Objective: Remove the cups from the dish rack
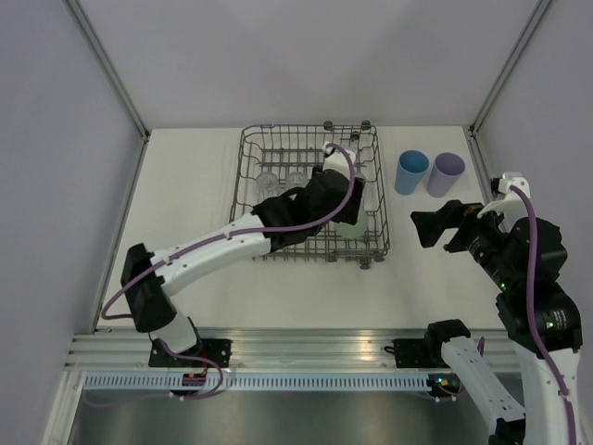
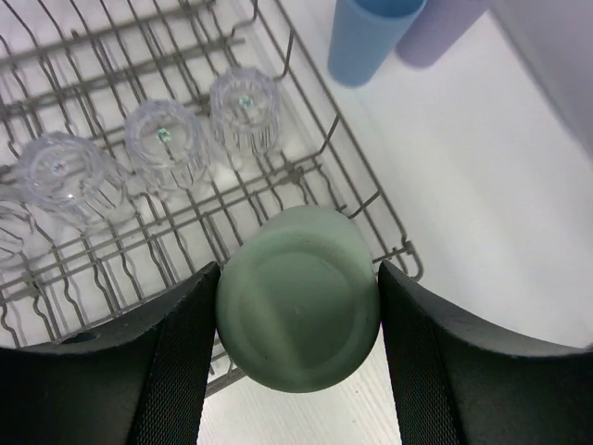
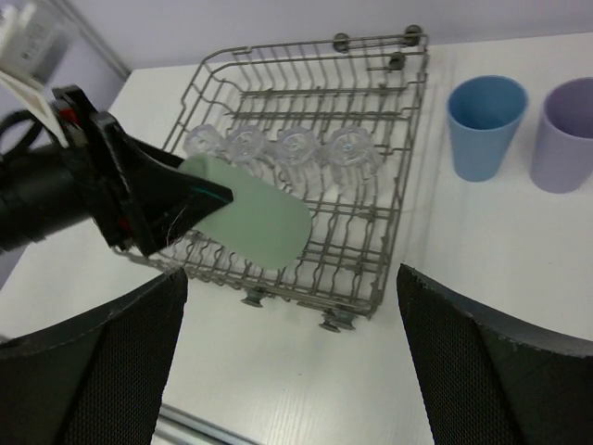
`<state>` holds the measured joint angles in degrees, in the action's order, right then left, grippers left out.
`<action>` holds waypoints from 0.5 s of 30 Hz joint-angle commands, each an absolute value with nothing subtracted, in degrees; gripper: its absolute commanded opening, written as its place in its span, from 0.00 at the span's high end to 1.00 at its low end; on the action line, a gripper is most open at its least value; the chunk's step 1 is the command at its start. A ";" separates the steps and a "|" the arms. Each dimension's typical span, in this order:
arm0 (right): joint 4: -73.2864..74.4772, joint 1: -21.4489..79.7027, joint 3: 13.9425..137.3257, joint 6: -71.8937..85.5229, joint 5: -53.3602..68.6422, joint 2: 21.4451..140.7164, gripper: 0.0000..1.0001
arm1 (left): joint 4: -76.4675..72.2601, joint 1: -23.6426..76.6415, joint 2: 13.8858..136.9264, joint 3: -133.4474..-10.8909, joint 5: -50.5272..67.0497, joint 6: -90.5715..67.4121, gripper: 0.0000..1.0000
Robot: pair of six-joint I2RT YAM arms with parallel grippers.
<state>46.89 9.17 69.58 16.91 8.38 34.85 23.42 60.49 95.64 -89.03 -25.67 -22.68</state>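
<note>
My left gripper (image 2: 298,320) is shut on the light green cup (image 2: 298,298), held lying sideways above the near right part of the grey wire dish rack (image 1: 250,171). The green cup also shows in the right wrist view (image 3: 255,222) and partly in the top view (image 1: 353,222). Several clear cups (image 3: 296,148) stand upside down in a row in the rack (image 3: 408,102). The blue cup (image 1: 411,172) and the lavender cup (image 1: 445,173) stand upright on the table right of the rack. My right gripper (image 1: 435,227) is open and empty, right of the rack and near the two cups.
The white table (image 1: 278,287) lies between the rack and the metal rail at the near edge. Grey walls close in the table on three sides. The left arm (image 1: 204,250) reaches diagonally across the table's left half.
</note>
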 commanded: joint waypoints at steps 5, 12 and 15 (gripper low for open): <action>32.74 9.40 66.01 26.35 31.79 35.69 0.02 | 9.26 60.47 74.29 -75.71 -24.88 -27.67 0.98; 13.37 9.41 57.49 42.09 45.26 34.63 0.02 | -6.12 60.47 58.02 -61.45 -23.73 -33.92 0.98; 7.49 9.40 53.90 47.71 49.29 36.03 0.09 | -12.62 60.47 52.66 -55.74 -22.07 -37.17 0.98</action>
<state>20.18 9.21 56.77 38.48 41.25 35.11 -0.45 60.49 55.61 -59.46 -24.56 -31.44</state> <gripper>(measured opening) 0.934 0.692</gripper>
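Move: Right of the left hand, which already has the green cup by its base, the open right gripper waits some 14 cm over, 10 cm nearer the bases and 10 cm higher. The nearest clear glass stands about 12 cm ahead of the left hand, 4 cm right and 17 cm down; the blue cup 18 cm ahead, 20 cm right and 19 cm below. From the right hand, the green cup is roughly 11 cm ahead, 12 cm left and 15 cm lower, the blue cup 28 cm ahead, 7 cm right and 30 cm below. Lifting the green cup farther from the rack, the left hand climbs about 14 cm while swinging left and somewhat back, rolling almost 40 degrees so the mouth turns towards the right gripper; its fingers keep their hold. The right hand sweeps about 10 cm left towards the cup, turning some 30 degrees counter-clockwise and rolling its left side up, fingers still wide and not yet touching. ##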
